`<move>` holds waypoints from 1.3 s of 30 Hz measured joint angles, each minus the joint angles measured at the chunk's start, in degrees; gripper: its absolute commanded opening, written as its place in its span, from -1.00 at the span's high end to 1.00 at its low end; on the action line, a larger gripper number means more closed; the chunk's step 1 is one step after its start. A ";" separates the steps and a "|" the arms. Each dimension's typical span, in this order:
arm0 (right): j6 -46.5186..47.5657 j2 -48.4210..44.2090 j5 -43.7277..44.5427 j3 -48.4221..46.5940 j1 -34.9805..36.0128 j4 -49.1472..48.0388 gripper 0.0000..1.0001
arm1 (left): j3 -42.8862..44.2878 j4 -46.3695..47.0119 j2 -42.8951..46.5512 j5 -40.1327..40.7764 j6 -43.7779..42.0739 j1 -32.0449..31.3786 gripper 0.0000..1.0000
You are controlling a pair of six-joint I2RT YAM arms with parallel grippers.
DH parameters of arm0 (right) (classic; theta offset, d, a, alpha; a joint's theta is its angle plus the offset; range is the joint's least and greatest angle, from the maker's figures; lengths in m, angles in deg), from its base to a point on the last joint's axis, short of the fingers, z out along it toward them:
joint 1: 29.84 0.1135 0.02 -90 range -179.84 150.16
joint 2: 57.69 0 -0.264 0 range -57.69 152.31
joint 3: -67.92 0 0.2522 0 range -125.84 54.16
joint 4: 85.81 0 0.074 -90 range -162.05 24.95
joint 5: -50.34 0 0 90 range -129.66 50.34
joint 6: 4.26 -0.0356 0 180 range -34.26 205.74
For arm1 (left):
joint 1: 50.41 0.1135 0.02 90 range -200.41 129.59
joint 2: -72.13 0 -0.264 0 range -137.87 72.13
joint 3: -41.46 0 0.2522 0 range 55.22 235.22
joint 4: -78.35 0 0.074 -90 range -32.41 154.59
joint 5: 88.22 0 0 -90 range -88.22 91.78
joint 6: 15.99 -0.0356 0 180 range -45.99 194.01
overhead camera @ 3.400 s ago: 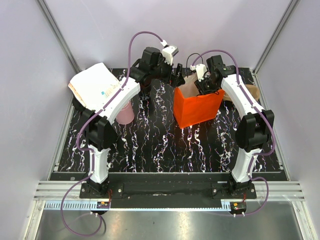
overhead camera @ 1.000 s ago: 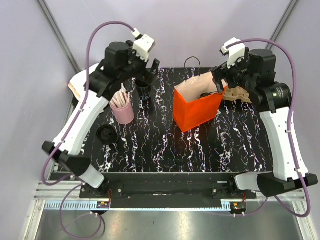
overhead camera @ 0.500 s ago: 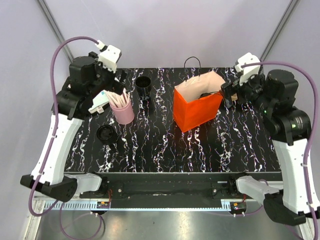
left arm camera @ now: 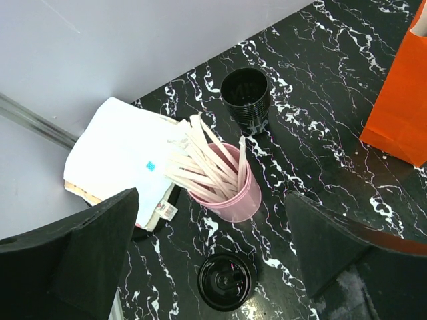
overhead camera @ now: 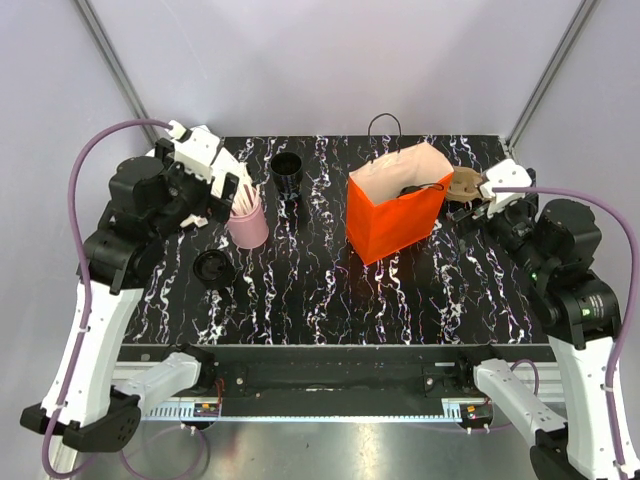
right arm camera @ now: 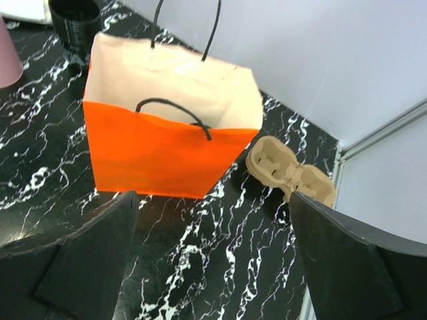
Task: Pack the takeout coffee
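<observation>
The takeout coffee shows in none of the views. The orange paper bag (overhead camera: 395, 220) (right arm camera: 153, 153) stands upright and open at the back centre, and I see its pale inner walls and something dark inside. My left gripper (overhead camera: 208, 195) (left arm camera: 210, 223) hangs open high above the pink cup (overhead camera: 247, 222) (left arm camera: 227, 193) and a loose black lid (overhead camera: 213, 268) (left arm camera: 225, 281), holding nothing. To the right of the bag my right gripper (overhead camera: 480, 205) (right arm camera: 213, 220) is raised, open and empty.
A lidless black cup (overhead camera: 287, 172) (left arm camera: 245, 97) stands at the back, left of the bag. The pink cup holds wooden sticks. A brown pulp cup carrier (overhead camera: 463, 183) (right arm camera: 290, 173) lies behind the bag's right corner. A white paper stack (left arm camera: 120, 160) sits at the far left.
Both arms have drawn back from the bag and cup area, outward, rising as they went. The left gripper stayed open and the right one opened. Nothing on the table moved.
</observation>
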 measured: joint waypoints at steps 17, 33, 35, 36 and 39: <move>-8.57 9.68 14.14 3.98 -2.64 -16.00 -0.97 | 1.20 -2.27 -7.82 -3.10 0.87 0.68 -0.98; -20.09 34.75 -3.50 -7.30 -16.96 -20.79 -0.40 | -3.52 -2.03 -3.19 -4.33 1.18 0.68 -0.98; -20.94 36.70 -6.69 -7.63 -16.92 -20.74 -0.30 | -3.96 -2.03 -3.28 -4.33 1.22 0.68 -0.98; -21.64 37.64 -8.90 -7.63 -16.92 -20.55 -0.29 | -4.07 -2.19 -3.37 -4.33 1.29 0.68 -0.98; -22.88 39.17 -12.31 -7.63 -16.92 -20.33 -0.23 | -4.07 -2.12 -3.82 -4.33 1.60 0.68 -0.98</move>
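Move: The orange bag's middle stands about 16 cm ahead of the right hand, 8 cm to its left and 27 cm below; its right rim is some 18 cm ahead, 2 cm to the right and 16 cm down. A black-lidded cup sits inside, roughly 18 cm ahead, 5 cm left and 25 cm below the hand, while the brown carrier lies on the table 31 cm ahead and 18 cm right. From the left hand the bag is about 12 cm ahead and 37 cm right. The bag's right rim draws the empty right hand: it lifts a few centimetres, then swings forward about 20 cm, drifting right before cutting back left, and sinks over the rim to some 9 cm below its starting height. The wrist tips down and rolls left side up, each by 20 degrees or so, as the wide-open fingers narrow to about two thirds, one each side of the edge. The left hand, still open, sinks about 5 cm over the pink straw cup's near side. ##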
